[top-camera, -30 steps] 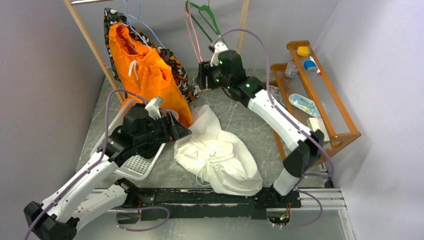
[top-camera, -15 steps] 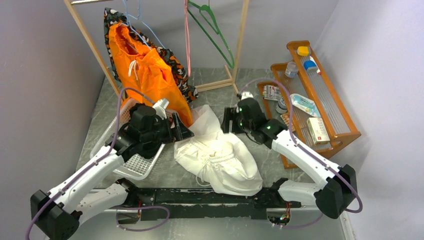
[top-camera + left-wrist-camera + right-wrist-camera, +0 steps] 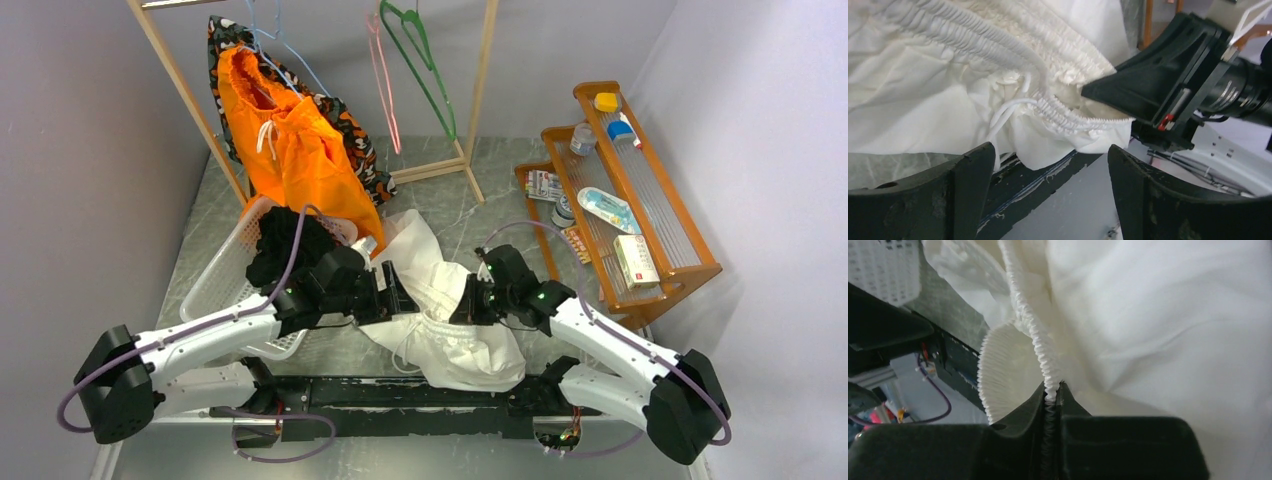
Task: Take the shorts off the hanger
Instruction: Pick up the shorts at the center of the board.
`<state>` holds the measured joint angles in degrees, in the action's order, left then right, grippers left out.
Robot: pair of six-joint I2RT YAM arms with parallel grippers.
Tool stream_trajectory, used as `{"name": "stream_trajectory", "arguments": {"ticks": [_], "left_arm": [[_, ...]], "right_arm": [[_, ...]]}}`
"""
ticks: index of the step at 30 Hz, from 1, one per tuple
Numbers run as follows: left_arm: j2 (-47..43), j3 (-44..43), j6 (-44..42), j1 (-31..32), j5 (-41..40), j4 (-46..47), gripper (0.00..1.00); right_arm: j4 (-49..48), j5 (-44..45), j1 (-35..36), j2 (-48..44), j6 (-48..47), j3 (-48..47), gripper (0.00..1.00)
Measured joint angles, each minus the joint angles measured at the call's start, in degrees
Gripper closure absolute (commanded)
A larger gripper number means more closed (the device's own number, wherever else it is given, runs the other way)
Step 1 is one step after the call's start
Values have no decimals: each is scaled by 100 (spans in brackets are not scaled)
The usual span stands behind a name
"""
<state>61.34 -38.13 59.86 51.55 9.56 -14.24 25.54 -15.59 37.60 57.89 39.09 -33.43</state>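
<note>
The bright orange shorts [image 3: 300, 160] hang from a light blue wire hanger [image 3: 290, 50] on the wooden rack at the back left, and neither gripper touches them. My right gripper [image 3: 468, 300] [image 3: 1053, 390] is shut on the gathered elastic waistband [image 3: 1033, 325] of a plain white garment [image 3: 450, 335] lying near the table's front. My left gripper [image 3: 395, 295] [image 3: 1048, 150] stands open just left of that waistband with nothing between its fingers. The right gripper [image 3: 1128, 85] shows opposite it in the left wrist view.
A white perforated basket [image 3: 215, 285] at the left holds a black garment [image 3: 285, 245]. A dark patterned garment [image 3: 350, 140] hangs behind the shorts. Green [image 3: 425, 70] and pink [image 3: 385, 90] hangers hang bare. A wooden shelf [image 3: 685, 255] with small items stands at the right.
My right arm came down from the rack to the white garment and shut on its waistband. My left arm moved right, away from the orange shorts' hem, to the white garment.
</note>
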Motion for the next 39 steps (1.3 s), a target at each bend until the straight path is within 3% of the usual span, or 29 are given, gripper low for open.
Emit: {"name": "stream_trajectory", "arguments": {"ticks": [8, 13, 18, 24, 32, 39], "left_arm": [[352, 579, 1322, 197, -247, 1108, 11], [866, 553, 1696, 282, -262, 1576, 11], [1698, -131, 1897, 417, -341, 964, 9], [2057, -568, 2208, 479, -623, 243, 11], [3307, -1147, 2208, 474, -588, -96, 13], [3648, -1661, 2006, 487, -579, -214, 10]], "right_arm": [[-437, -933, 57, 2, 192, 911, 95], [-684, -1233, 90, 42, 201, 1023, 94], [-1051, -1379, 120, 120, 291, 1165, 98], [-1681, -1397, 337, -55, 688, 1711, 99], [-2138, -1427, 363, -192, 802, 1978, 98], [-2275, -1462, 367, -225, 791, 2046, 98]]}}
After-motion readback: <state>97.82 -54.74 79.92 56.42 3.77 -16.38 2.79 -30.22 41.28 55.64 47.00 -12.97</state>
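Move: The left hand hangs open over the white shorts; the free left part of their waistband lies about 5 cm to its right, 1 cm ahead and some 10 cm below. The drawstring knot is about 4 cm back, 2 cm to the right and 13 cm below that hand, and the basket's middle some 26 cm left and 11 cm ahead. The right hand already pinches the band, whose left part lies about 8 cm to its left, 2 cm ahead and 5 cm below. The left hand sinks about 10 cm and works some 7 cm to the right, slightly forward, to the free part of the shorts' waistband, tipping its fingers steeper and turning counter-clockwise until one wide-open finger sits behind the gathered band. The right hand keeps its pinch and first draws the band back towards the robot and down, then stays there, rolling a little, while the left finishes its descent. ##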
